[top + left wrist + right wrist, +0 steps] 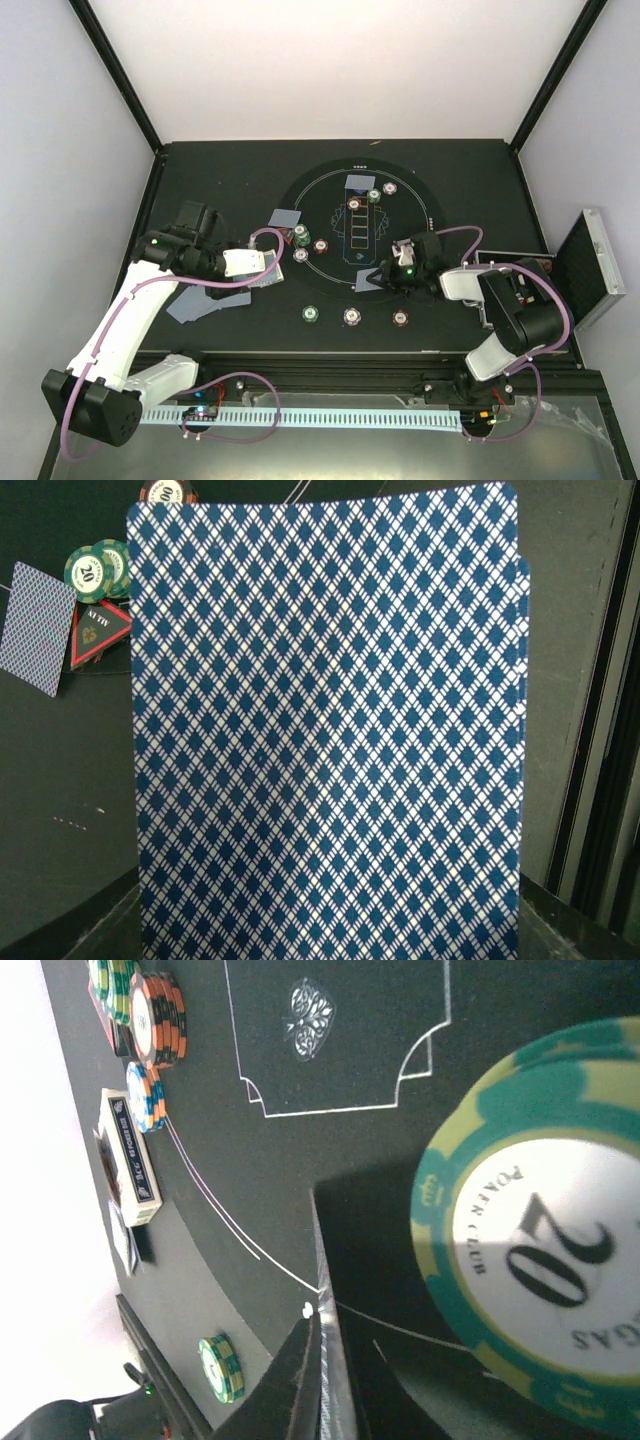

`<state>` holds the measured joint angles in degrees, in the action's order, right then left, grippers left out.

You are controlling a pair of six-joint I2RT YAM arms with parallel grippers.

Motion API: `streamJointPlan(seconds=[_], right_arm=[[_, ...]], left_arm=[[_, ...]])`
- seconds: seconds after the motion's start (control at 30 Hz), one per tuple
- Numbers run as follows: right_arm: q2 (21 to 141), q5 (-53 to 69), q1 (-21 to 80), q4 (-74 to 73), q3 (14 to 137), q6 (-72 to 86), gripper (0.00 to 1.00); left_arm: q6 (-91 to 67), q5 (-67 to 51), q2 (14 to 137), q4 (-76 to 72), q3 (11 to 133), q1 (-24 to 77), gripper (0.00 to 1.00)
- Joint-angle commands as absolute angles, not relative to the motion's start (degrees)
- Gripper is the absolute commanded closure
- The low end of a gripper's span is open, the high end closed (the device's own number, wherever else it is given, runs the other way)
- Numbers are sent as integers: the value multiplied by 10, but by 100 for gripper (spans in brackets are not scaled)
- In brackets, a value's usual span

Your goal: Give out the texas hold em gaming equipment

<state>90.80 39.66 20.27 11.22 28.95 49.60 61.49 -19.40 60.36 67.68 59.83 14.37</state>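
Observation:
My left gripper is shut on a deck of playing cards, whose blue diamond backs fill the left wrist view and hide the fingers. My right gripper is over the mat's lower right and is shut on a single card, seen edge-on. A green 20 chip looms close at the right of that view. Green, purple-white and red-brown chips lie along the mat's near edge. A red triangle marker lies beside green chips.
Loose cards lie at the left, upper left and top of the round mat. More chips sit beside the upper ones. A card box and chip stacks lie further off. An open silver case stands at the table's right edge.

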Motion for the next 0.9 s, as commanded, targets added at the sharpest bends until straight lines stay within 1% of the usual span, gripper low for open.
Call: streamJointPlan(seconds=[0.0, 0.17, 0.33, 0.47, 0.57, 0.63, 0.7, 0.77, 0.87], right_arm=[[912, 371, 214, 104, 294, 481, 88], [868, 312, 214, 17, 302, 446, 64], [790, 238, 214, -107, 321, 409, 50], [736, 196, 214, -183, 339, 391, 47], [712, 186, 215, -210, 349, 392, 46], [695, 200, 216, -202, 352, 407, 45], [681, 216, 225, -189, 362, 424, 41], [677, 236, 243, -162, 374, 446, 37], [692, 261, 290, -124, 402, 478, 35]], left_arm=[[625, -213, 593, 683, 619, 142, 98], [628, -210, 590, 685, 618, 142, 99], [626, -216, 594, 684, 617, 142, 98], [626, -220, 593, 683, 615, 142, 98], [625, -221, 593, 684, 615, 142, 98], [626, -221, 594, 684, 615, 142, 99], [626, -221, 593, 684, 615, 142, 98], [625, -221, 593, 684, 616, 142, 98], [624, -222, 594, 685, 618, 142, 98]])
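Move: The right hand still has the playing card by its edge, the card's middle some 3 cm to the hand's left, 1 cm nearer the base and 2 cm below. The green chips by the card stand about 3 cm ahead and 1 cm right of the hand; the near blue chips are roughly 10 cm back and 8 cm left, the near red chips 10 cm back and 4 cm right. From the left hand the card lies about 31 cm right, 3 cm ahead and 17 cm below. Dipping barely a centimetre as its fingers spread, the right hand lets go of the card just short of the green chips, then pulls away up and to its right, drifting back left a little at the end and finishing about 7 cm higher. The fingers tip some 15 degrees steeper towards the table and end well open. The left hand stays put, keeping hold of the deck. ##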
